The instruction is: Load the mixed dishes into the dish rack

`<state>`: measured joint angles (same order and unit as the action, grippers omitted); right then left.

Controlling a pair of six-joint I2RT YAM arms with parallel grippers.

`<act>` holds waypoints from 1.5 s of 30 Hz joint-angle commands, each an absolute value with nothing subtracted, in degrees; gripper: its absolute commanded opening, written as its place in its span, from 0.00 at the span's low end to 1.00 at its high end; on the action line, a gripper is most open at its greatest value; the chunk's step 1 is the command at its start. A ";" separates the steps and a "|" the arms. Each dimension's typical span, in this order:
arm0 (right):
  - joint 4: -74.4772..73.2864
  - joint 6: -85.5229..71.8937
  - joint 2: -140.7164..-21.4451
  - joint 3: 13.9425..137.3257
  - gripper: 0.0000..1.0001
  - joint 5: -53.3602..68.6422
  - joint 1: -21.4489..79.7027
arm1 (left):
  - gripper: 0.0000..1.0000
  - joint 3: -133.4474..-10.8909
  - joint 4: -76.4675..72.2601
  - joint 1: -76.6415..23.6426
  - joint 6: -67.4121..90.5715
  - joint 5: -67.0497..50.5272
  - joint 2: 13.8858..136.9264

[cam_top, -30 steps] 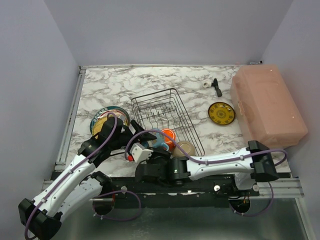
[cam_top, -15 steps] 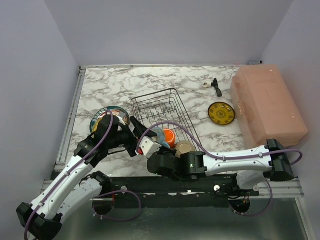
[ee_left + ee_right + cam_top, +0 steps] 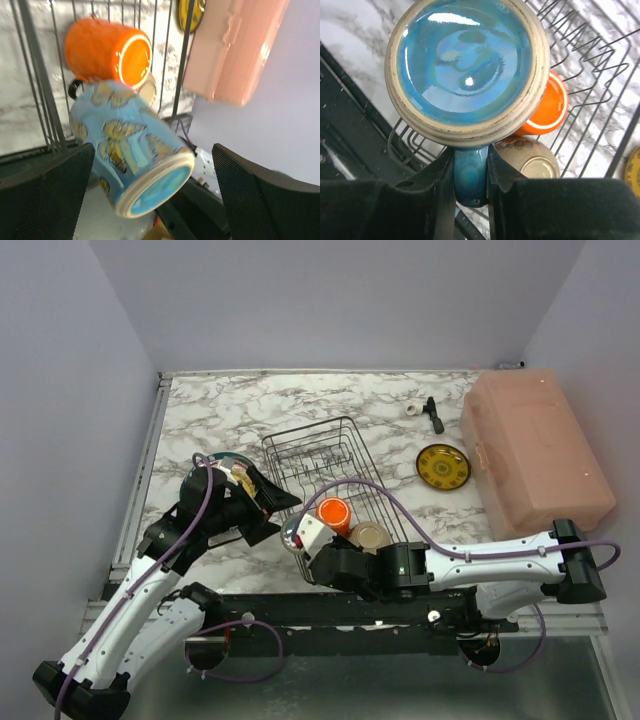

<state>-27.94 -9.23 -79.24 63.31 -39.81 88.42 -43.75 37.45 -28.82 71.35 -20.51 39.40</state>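
Note:
The blue mug (image 3: pixel 467 67) hangs base-up over the near left corner of the dish rack (image 3: pixel 330 455). My right gripper (image 3: pixel 470 160) is shut on its handle (image 3: pixel 470 180). From above, the blue mug (image 3: pixel 292 533) shows beside the right gripper (image 3: pixel 303 540). My left gripper (image 3: pixel 268 502) stands open just left of it; in the left wrist view the blue mug (image 3: pixel 135 160) lies between the wide fingers (image 3: pixel 45 192) untouched. The orange mug (image 3: pixel 333 512) and an upturned bowl (image 3: pixel 370 537) lie in the rack. A small yellow plate (image 3: pixel 443 467) sits right of the rack.
The large pink box (image 3: pixel 535 450) fills the right side of the table. A small black tool (image 3: pixel 433 415) lies at the back. Stacked plates (image 3: pixel 232 458) left of the rack are mostly hidden under my left arm.
The left gripper opened fully and drew back left off the blue mug. The right arm shifted, keeping the mug by its handle at the rack's near corner.

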 commanded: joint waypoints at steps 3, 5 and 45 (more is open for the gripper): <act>-24.87 -12.87 -74.58 60.40 0.00 -36.29 89.12 | 0.99 -47.73 38.56 -26.16 64.67 -13.45 40.12; -23.33 -13.71 -73.66 58.82 0.00 -34.89 89.12 | 0.99 -48.33 39.52 -25.85 63.13 -12.66 39.92; -23.14 -29.78 -63.90 55.90 0.96 -31.81 75.73 | 0.99 -56.51 46.91 -25.31 34.27 -3.61 37.35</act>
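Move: The blue mug, held upside down by its handle in the right gripper, goes to the gap in the near-left part of the rack, about 4 cm ahead, 1 cm right and 9 cm below the right hand. The orange mug stands 4 cm beyond that gap and 3 cm right of it; the beige bowl is 13 cm right of the gap and 2 cm nearer. From the left hand the gap lies some 9 cm right, 3 cm back and 14 cm below. Lower the right gripper about 6 cm and carry the mug some 3 cm right, drawing back a little at first, then forward again, tipping the fingers further down, into the gap beside the orange mug. Open wide to free the handle and rise clear. Meanwhile take the empty, open left gripper about 6 cm left, away from the rack, rolling its left side up. ##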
